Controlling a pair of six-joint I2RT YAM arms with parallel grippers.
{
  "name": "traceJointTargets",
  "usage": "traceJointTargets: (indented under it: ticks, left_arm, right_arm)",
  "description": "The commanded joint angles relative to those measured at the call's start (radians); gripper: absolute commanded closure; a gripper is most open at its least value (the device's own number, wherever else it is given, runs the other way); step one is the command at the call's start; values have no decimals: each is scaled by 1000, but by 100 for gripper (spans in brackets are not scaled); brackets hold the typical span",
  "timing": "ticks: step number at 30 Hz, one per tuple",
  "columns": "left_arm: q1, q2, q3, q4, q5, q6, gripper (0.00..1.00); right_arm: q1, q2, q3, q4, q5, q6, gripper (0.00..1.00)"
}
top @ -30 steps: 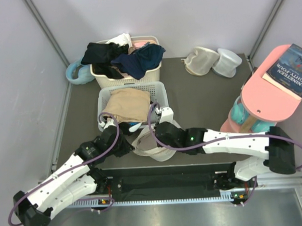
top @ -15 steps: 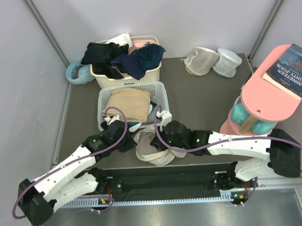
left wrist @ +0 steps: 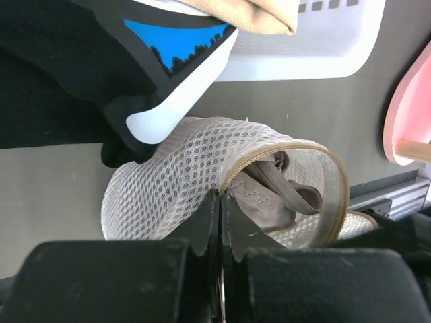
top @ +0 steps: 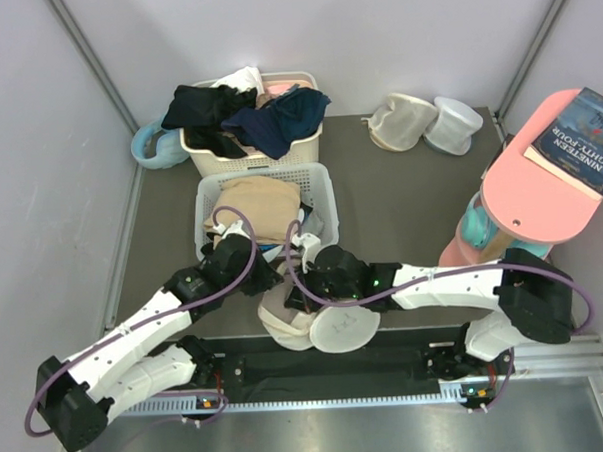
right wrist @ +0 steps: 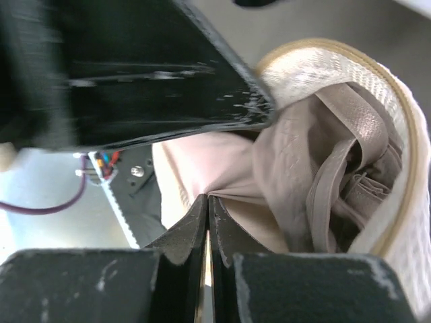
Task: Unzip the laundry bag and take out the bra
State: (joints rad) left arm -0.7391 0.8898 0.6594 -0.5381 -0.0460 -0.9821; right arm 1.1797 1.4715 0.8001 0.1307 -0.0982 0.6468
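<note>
The cream mesh laundry bag (top: 284,325) lies between the arms near the table's front edge. It is unzipped, and its round flat lid (top: 343,330) hangs open to the right. My left gripper (left wrist: 221,194) is shut on the zip rim of the laundry bag (left wrist: 168,195). The taupe bra (left wrist: 273,195) shows bunched inside the opening. My right gripper (right wrist: 207,197) reaches into the mouth and is shut on a fold of the bra (right wrist: 303,168). The bag's rim (right wrist: 404,134) curves round it. From above, both grippers (top: 274,287) (top: 297,302) meet over the bag.
Just behind the grippers is a white basket (top: 320,185) holding a folded tan cloth (top: 260,203). A second basket (top: 203,150) of dark garments stands further back. Two other pouches (top: 402,121) (top: 452,124) lie at the back right. A pink stand (top: 530,191) carries a book at the right.
Both grippers have moved closer together over the bag. The bag has shifted toward the near edge and its round lid has swung open to the right.
</note>
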Motion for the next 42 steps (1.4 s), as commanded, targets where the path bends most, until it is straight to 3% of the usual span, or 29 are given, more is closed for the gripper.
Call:
traceJointTargets:
  ticks: [1, 11, 19, 20, 21, 23, 24, 25, 29, 33, 37, 42]
  left_arm:
    - [6, -14, -14, 43, -31, 13, 100]
    - [9, 50, -38, 86, -18, 20, 100]
    - [9, 40, 34, 49, 26, 39, 100]
    - [9, 31, 39, 38, 23, 36, 98]
    - [9, 14, 46, 27, 21, 30, 79]
    - [9, -43, 48, -5, 15, 19, 56]
    - [9, -63, 43, -11, 8, 17, 35]
    - [9, -110, 42, -28, 0, 11, 28]
    - [9, -218, 36, -57, -41, 17, 13]
    - [9, -291, 14, 6, -3, 80, 4]
    - [9, -243, -40, 115, 183, 115, 3]
    - [9, -184, -61, 193, 213, 140, 3]
  right_arm:
    - [-3, -134, 27, 101, -15, -3, 100]
    - [-37, -425, -108, 147, 32, 79, 100]
    - [-55, -384, -226, 179, 78, 79, 100]
    - [-55, -376, -242, 185, 80, 80, 100]
    - [-55, -370, -248, 193, 83, 86, 100]
    - [-55, -358, -257, 207, 87, 88, 100]
    - [-55, -352, -257, 208, 91, 90, 100]
    - [-55, -349, -257, 211, 91, 90, 100]
    - [-55, -344, -256, 215, 88, 90, 100]
    - [-58, -349, -256, 207, 77, 88, 100]
    - [-57, -372, -259, 201, 77, 88, 100]
    - [-61, -393, -265, 191, 78, 90, 100]
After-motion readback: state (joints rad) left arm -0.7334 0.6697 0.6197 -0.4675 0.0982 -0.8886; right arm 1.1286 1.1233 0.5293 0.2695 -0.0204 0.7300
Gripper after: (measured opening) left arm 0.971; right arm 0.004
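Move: In the mouth of the laundry bag, the bra lies about 4 cm right of the left hand, 1 cm back and 3 cm below; the left fingers are already shut on the zip rim. From the right hand, already gripping cloth at the bag's near edge, it is roughly 4 cm ahead, just below. The white basket is centred 15 cm ahead of the left hand and 2 cm left, the black garment 6 cm ahead and 5 cm left, both slightly lower. Lifting about 12 cm and then sinking some 8 cm while shifting 5 cm to the right, the right hand keeps its pinch on the cloth, fingers tipping up. The left dips 2 cm, opens wide to let go of the rim, rises about 9 cm, then drifts back and begins sinking rightward, open over the bag's mouth, its fingers tilted outward and turned slightly clockwise. ##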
